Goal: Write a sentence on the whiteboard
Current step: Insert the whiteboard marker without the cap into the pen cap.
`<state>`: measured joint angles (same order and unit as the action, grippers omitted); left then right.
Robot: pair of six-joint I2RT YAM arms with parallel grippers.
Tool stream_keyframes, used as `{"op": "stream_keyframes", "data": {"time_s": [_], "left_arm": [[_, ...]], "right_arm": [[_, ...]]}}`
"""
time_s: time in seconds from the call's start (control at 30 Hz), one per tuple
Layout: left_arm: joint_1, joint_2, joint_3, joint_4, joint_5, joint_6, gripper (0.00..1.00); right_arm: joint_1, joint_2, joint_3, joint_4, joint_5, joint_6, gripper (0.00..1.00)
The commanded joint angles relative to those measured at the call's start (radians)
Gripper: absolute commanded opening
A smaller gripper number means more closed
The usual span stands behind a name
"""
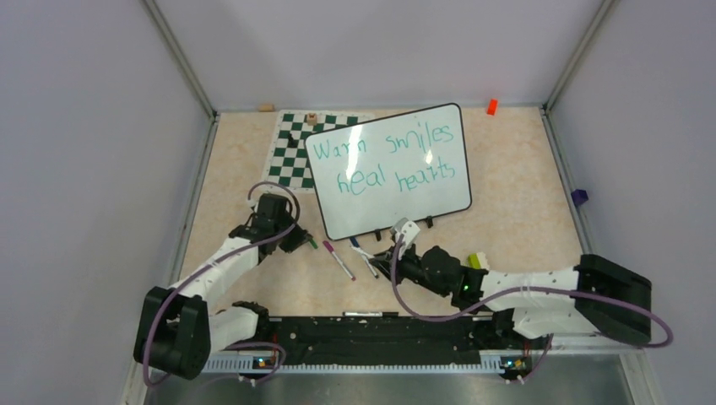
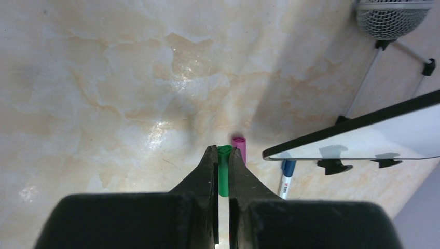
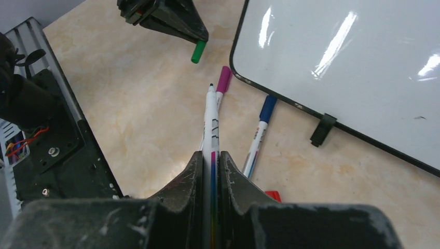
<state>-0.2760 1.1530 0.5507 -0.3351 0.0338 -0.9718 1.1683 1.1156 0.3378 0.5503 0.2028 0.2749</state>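
Note:
The whiteboard (image 1: 388, 173) lies at the back centre, tilted, with the teal sentence (image 1: 384, 160) "Warm smiles heal hearts" in two lines. Its near corner also shows in the left wrist view (image 2: 363, 140) and the right wrist view (image 3: 353, 62). My left gripper (image 2: 223, 150) is shut on a green marker cap (image 2: 224, 174), low over the table just left of the board's near corner (image 1: 302, 240). My right gripper (image 3: 210, 154) is shut on a white marker (image 3: 211, 119) whose bare dark tip points toward that cap (image 3: 197, 52).
A pink-capped marker (image 3: 223, 80) and a blue-capped marker (image 3: 259, 135) lie on the table before the board's near edge, by its black clips (image 3: 322, 129). A green chess mat (image 1: 291, 156) lies at the board's left, partly under it. An orange block (image 1: 491, 106) sits at the back wall.

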Motion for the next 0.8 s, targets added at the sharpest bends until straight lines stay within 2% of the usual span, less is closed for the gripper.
{"op": "stream_keyframes", "data": {"time_s": [0.0,0.13,0.33,0.77], "left_arm": [[0.006,-0.064,-0.007,-0.021,-0.004,-0.051,0.00],[0.006,-0.179,-0.043,-0.012,-0.021,-0.048,0.00],[0.006,-0.338,-0.140,0.076,-0.024,-0.059,0.00],[0.006,-0.357,-0.166,0.107,-0.002,-0.050,0.00]], "right_arm": [[0.071,0.161,0.014,0.360,0.054,-0.083,0.00],[0.129,0.333,0.058,0.464,0.088,-0.111,0.00],[0.154,0.398,0.115,0.482,0.103,-0.129,0.00],[0.153,0.546,0.213,0.496,0.100,-0.128,0.00]]}}
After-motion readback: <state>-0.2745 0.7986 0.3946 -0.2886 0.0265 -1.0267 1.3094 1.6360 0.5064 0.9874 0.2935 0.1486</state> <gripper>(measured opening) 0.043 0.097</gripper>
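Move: Some 15 cm to the right hand's left, 7 cm farther out and about 8 cm lower is the green cap, held by the left fingers just 2 cm to that hand's right, 1 cm back and 1 cm down. The uncapped marker in the right grip lies from the left hand about 15 cm right, 8 cm back and 7 cm higher. On the table, from the right hand, the purple marker is 8 cm left and 4 cm out, the blue marker 2 cm left and 5 cm out, both 11 cm below. Carrying the uncapped marker tip-first, the right hand sweeps about 9 cm to its left towards the cap, dipping and drawing back slightly before partly recovering, its fingers tilting up a little. The left keeps its pinch on the cap, rises about 3.5 cm and eases back slightly while tipping its fingers some 15 degrees more forward, then all but stops. ##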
